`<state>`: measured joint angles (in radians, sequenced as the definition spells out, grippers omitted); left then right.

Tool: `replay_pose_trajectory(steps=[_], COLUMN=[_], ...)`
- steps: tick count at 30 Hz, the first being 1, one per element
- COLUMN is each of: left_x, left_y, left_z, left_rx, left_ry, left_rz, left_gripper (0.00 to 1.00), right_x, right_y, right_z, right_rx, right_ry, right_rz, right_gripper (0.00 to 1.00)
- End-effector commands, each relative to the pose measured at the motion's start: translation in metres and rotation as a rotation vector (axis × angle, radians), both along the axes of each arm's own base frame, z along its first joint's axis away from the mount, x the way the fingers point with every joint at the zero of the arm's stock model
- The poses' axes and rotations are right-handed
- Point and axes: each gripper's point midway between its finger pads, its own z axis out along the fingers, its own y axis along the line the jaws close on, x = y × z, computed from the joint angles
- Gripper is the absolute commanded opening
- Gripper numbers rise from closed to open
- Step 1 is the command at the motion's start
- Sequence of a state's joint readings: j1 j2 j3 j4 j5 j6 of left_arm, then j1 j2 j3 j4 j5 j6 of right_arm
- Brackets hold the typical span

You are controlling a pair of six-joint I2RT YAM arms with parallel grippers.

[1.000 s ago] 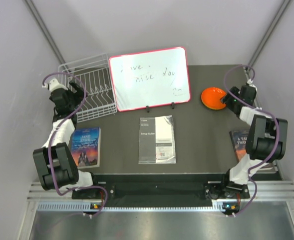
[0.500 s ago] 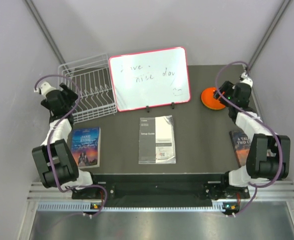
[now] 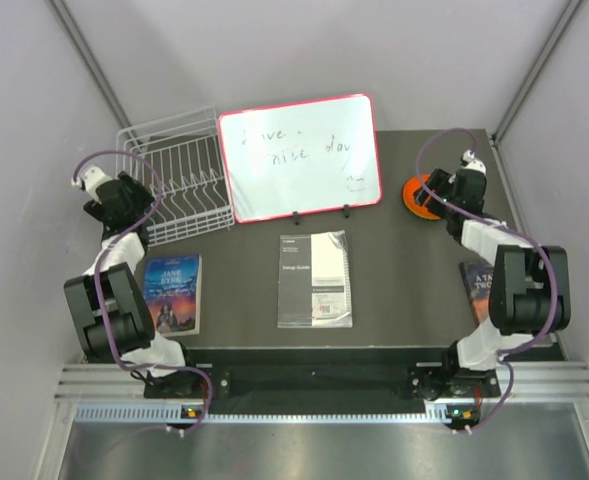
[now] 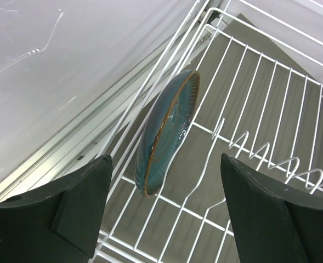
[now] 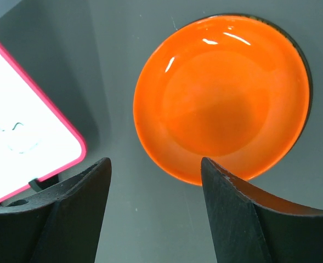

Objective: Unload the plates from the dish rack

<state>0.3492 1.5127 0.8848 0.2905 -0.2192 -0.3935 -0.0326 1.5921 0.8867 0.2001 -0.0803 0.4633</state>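
Observation:
A dark teal plate [image 4: 166, 131] stands on edge in the white wire dish rack [image 4: 271, 104], leaning on its left wall. My left gripper [image 4: 164, 211] is open and empty just in front of the plate's lower rim. In the top view the left gripper [image 3: 124, 195] is at the rack's [image 3: 189, 170] left side. An orange plate [image 5: 221, 98] lies flat on the dark table at the back right. My right gripper [image 5: 156, 211] is open and empty above its near-left rim; in the top view it [image 3: 436, 192] covers most of the orange plate [image 3: 411, 192].
A red-framed whiteboard [image 3: 301, 155] stands at the back middle; its corner [image 5: 24, 131] is left of the right gripper. A manual [image 3: 315, 278] lies in the middle, a book [image 3: 172, 292] at front left, another book [image 3: 479, 285] at right under the right arm.
The right gripper has moved left over the orange plate. The left gripper first drew back left from the rack, then held about the same spot.

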Motion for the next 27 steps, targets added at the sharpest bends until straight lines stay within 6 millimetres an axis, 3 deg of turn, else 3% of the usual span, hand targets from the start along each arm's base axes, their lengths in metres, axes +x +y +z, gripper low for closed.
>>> replay_pose_trajectory(steps=[1, 11, 27], left_x=[0.013, 0.023, 0.034], left_y=[0.008, 0.013, 0.02], left_z=[0.03, 0.02, -0.012], left_rx=[0.053, 0.055, 0.072], left_ry=[-0.09, -0.068, -0.02], left_rz=[-0.003, -0.002, 0.004], left_gripper=[0.81, 0.59, 0.58], right_x=[0.026, 0.034, 0.038], right_y=[0.006, 0.01, 0.017], right_z=[0.024, 0.006, -0.001], right_rx=[-0.014, 0.003, 0.037], right_ry=[-0.093, -0.065, -0.062], right_rz=[0.048, 0.082, 0.119], right_gripper=[0.66, 0.65, 0.65])
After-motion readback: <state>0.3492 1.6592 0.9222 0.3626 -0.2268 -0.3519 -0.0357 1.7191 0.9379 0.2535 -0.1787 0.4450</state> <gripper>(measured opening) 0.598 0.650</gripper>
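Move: A little ahead of the left hand and below it stands the last plate, the teal one on edge in the dish rack: about 3 cm forward and 7 cm down. The rack's middle is some 7 cm ahead and 9 cm to the right; the Jane Eyre book lies about 19 cm back and 7 cm right. From the right hand the teal plate is roughly 70 cm left, while the stacked orange plate lies about 2 cm ahead, 4 cm right and 5 cm below. Lowering the left hand about 3.5 cm while easing some 2 cm forward and slightly left, slowly, towards the upright teal plate; its fingers narrow from nearly wide open to a bit over half and line up to either side of the rim without visibly gripping. The right hand, still open, sinks about 2 cm and drifts forward and left beside the stacked plates. ##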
